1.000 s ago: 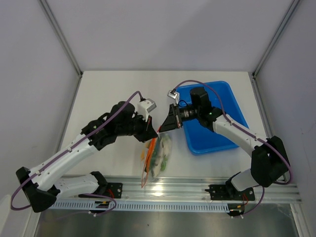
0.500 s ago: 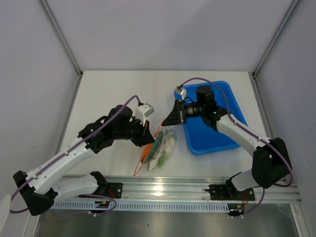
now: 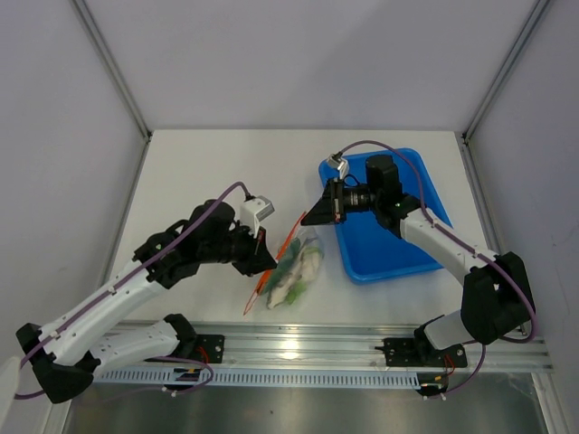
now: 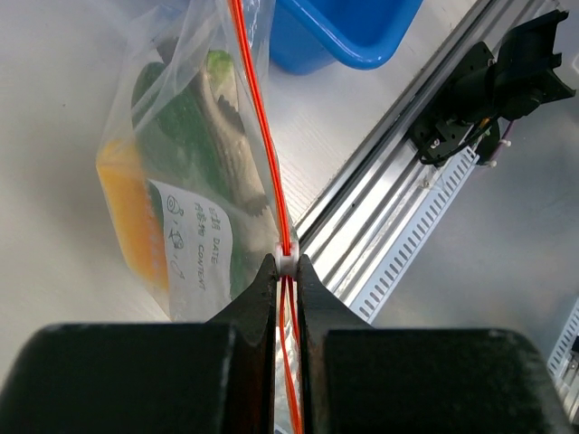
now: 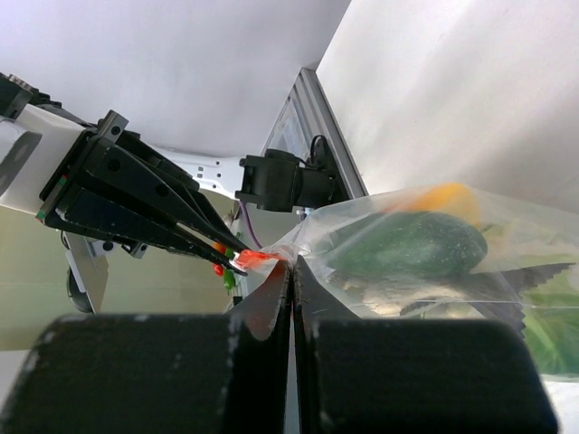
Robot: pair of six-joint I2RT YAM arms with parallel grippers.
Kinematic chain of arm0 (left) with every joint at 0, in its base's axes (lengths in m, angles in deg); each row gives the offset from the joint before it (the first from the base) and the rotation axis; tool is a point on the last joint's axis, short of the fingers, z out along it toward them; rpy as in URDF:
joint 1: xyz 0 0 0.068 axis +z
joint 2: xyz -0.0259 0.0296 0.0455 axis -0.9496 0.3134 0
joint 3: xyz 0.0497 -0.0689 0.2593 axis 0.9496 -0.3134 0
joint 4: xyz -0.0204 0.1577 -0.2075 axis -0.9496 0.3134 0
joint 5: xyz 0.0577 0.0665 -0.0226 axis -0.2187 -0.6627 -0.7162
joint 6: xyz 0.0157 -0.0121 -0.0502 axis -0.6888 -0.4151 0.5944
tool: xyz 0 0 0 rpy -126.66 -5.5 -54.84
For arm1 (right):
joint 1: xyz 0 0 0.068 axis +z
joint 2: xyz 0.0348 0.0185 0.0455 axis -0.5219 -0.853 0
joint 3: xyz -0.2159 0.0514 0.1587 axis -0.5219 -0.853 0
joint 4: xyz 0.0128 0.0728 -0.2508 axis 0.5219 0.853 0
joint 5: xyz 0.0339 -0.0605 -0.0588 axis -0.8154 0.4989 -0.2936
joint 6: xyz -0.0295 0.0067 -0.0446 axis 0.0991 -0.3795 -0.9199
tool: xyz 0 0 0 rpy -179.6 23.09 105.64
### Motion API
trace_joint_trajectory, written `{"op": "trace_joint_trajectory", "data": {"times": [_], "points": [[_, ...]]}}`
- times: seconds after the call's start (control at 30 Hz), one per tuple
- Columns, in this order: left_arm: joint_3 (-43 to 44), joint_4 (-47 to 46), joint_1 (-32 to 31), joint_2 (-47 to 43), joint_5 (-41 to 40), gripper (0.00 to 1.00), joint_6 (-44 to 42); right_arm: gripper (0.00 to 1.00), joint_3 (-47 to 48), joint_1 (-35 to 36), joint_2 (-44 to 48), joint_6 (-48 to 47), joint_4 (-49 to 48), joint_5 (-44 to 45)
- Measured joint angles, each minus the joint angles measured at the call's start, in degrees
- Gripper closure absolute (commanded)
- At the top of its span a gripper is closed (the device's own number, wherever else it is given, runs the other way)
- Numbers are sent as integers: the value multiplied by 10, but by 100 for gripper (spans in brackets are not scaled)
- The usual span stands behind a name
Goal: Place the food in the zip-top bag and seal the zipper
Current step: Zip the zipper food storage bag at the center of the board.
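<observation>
The zip-top bag [image 3: 295,268] lies stretched between both grippers, with the food inside. In the left wrist view I see green pieces [image 4: 177,116], a yellow-orange piece [image 4: 127,212] and a grey fish-shaped piece [image 4: 233,155] through the plastic. The orange-red zipper [image 4: 262,136] runs straight away from my left gripper [image 4: 286,264], which is shut on the zipper's small white slider. That left gripper [image 3: 265,262] sits at the bag's near-left side. My right gripper [image 3: 311,217] is shut on the bag's far corner [image 5: 291,264], beside a green piece [image 5: 407,244].
A blue tray [image 3: 412,249] stands right of the bag, under the right arm. The metal rail [image 3: 317,348] with the arm bases runs along the near table edge, close to the zipper's loose near end [image 3: 248,307].
My left gripper has slid down and to the left along the zipper. My right gripper has drawn back up and to the right with the bag's corner, and the bag is stretched out flatter.
</observation>
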Motion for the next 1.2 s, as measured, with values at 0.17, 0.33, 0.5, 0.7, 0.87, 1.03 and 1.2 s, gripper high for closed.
{"op": "trace_joint_trajectory", "data": {"times": [0.17,0.33,0.5,0.7,0.87,1.03,1.2], "points": [[-3,9,0,-14,-1,99,6,100,0,-9,-6,0,-2,-1],[-14,21,0,-30,-6,99,15,100,7,-15,-25,-5,2,0],[-26,35,0,-54,-14,99,25,100,20,-20,-40,-9,4,0],[-50,53,0,-99,-18,99,42,100,32,-24,-53,-15,5,1],[-69,68,0,-130,-17,99,57,100,44,-29,-62,-20,10,6],[-84,87,0,-156,-17,100,67,100,48,-37,-66,-23,10,9],[-92,102,-1,-177,-17,99,76,100,48,-40,-73,-26,9,10]]}}
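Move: The slider in my left fingers has to reach the zipper's loose near end, about 10 cm back, 6 cm to the left and roughly 2 cm lower. The food in the bag hangs some 5 cm to that hand's right, 3 cm ahead and 9 cm below. From my right hand, which holds the zipper's far end, the slider lies about 12 cm back, 7 cm left and 3 cm lower; the blue tray's middle is some 19 cm right, 5 cm ahead and 13 cm below. Keeping the slider pinched, I draw my left hand diagonally back and left, about 8 cm in all and sinking a little, along the red zipper towards its loose end. Meanwhile my right hand, still shut on the far end, pulls forward about 5 cm and slightly down, so the hands work apart and the slider runs down the track. ##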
